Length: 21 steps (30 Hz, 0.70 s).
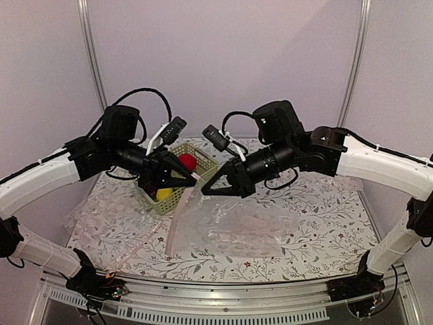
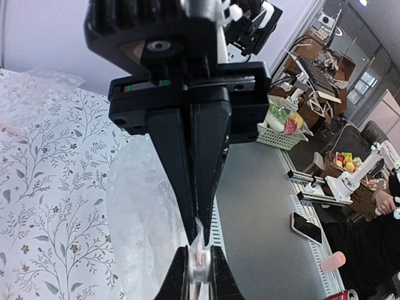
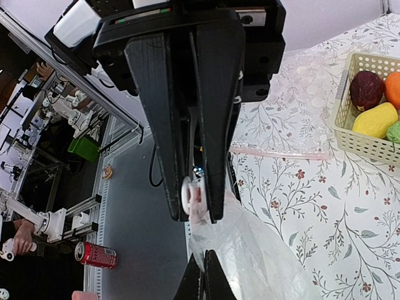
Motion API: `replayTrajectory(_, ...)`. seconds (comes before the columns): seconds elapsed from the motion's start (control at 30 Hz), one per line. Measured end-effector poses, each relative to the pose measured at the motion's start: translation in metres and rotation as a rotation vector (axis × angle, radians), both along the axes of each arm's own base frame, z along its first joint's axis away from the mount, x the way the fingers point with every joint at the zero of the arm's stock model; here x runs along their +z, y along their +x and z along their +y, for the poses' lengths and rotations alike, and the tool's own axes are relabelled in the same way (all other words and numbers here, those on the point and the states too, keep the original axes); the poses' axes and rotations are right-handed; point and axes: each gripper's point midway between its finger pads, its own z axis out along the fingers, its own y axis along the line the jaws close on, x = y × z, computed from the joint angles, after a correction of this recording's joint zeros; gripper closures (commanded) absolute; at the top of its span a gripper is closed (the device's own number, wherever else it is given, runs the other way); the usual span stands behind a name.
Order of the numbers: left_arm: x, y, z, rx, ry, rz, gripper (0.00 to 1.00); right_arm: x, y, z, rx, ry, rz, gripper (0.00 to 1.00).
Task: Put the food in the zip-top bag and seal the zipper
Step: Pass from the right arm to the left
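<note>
The clear zip-top bag (image 1: 237, 230) lies across the middle of the table, and its mouth corner is lifted between my two grippers. Along its left edge runs the pale pink zipper (image 1: 177, 227). My left gripper is shut on the white slider (image 3: 189, 195). Just beside it, my right gripper is shut on the bag's thin edge. The food sits in a light green basket (image 3: 356, 142): a maroon piece (image 3: 366, 89), an orange one (image 3: 394, 87), a yellow one (image 3: 375, 120), a green one (image 3: 394, 132) and a red ball (image 1: 187, 161).
The basket (image 1: 211, 164) stands right behind my left gripper (image 1: 196, 179), close to my right gripper (image 1: 204, 192). Another clear plastic sheet (image 1: 91, 210) with a pink strip (image 3: 281, 152) lies on the flowered cloth at the left. The table's near edge has a metal rail (image 1: 223, 294).
</note>
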Motion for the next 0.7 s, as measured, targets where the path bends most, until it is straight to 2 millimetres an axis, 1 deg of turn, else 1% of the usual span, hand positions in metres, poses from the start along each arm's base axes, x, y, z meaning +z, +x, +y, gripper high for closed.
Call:
replayTrajectory(0.13,-0.001,0.001,0.0,0.006,0.004,0.002,0.97,-0.002,0.005,-0.001,-0.033,0.005,-0.013,1.0)
replayTrajectory(0.37,0.001,0.002,-0.001,0.01,-0.005,-0.013,0.97,0.005,0.008,-0.006,-0.1,0.045,-0.046,1.0)
replayTrajectory(0.47,0.002,0.003,-0.002,0.01,-0.01,-0.021,1.0,0.007,0.011,-0.008,-0.122,0.058,-0.053,1.0)
replayTrajectory(0.5,0.002,0.003,-0.003,0.012,-0.012,-0.024,1.0,0.008,0.011,-0.008,-0.125,0.062,-0.053,0.95)
replayTrajectory(0.57,0.002,0.003,-0.003,0.013,-0.013,-0.026,1.0,0.009,0.011,-0.008,-0.128,0.066,-0.048,0.79)
replayTrajectory(0.7,-0.002,0.003,-0.002,0.016,0.003,-0.01,1.0,0.019,0.011,-0.009,-0.137,0.091,-0.043,0.61)
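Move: My shut left fingers already hold the zipper end with its white slider, while my right fingers still pinch the bag film just beside it. From my right hand the slider lies about 3 cm left, 1 cm ahead and 1 cm up. From my left hand, the food basket's middle is some 22 cm ahead, 11 cm left and 28 cm down; the flat spare bag is about 30 cm left, 4 cm ahead and 32 cm down. My left hand stays put and keeps its pinch on the zipper end. I ease my right hand up about 2 cm, with roughly 1 cm forward and 1 cm right, its fingertips swinging some 10 degrees clockwise and a little upward. Near the end I part the right fingers to about a quarter open and let go of the film. ##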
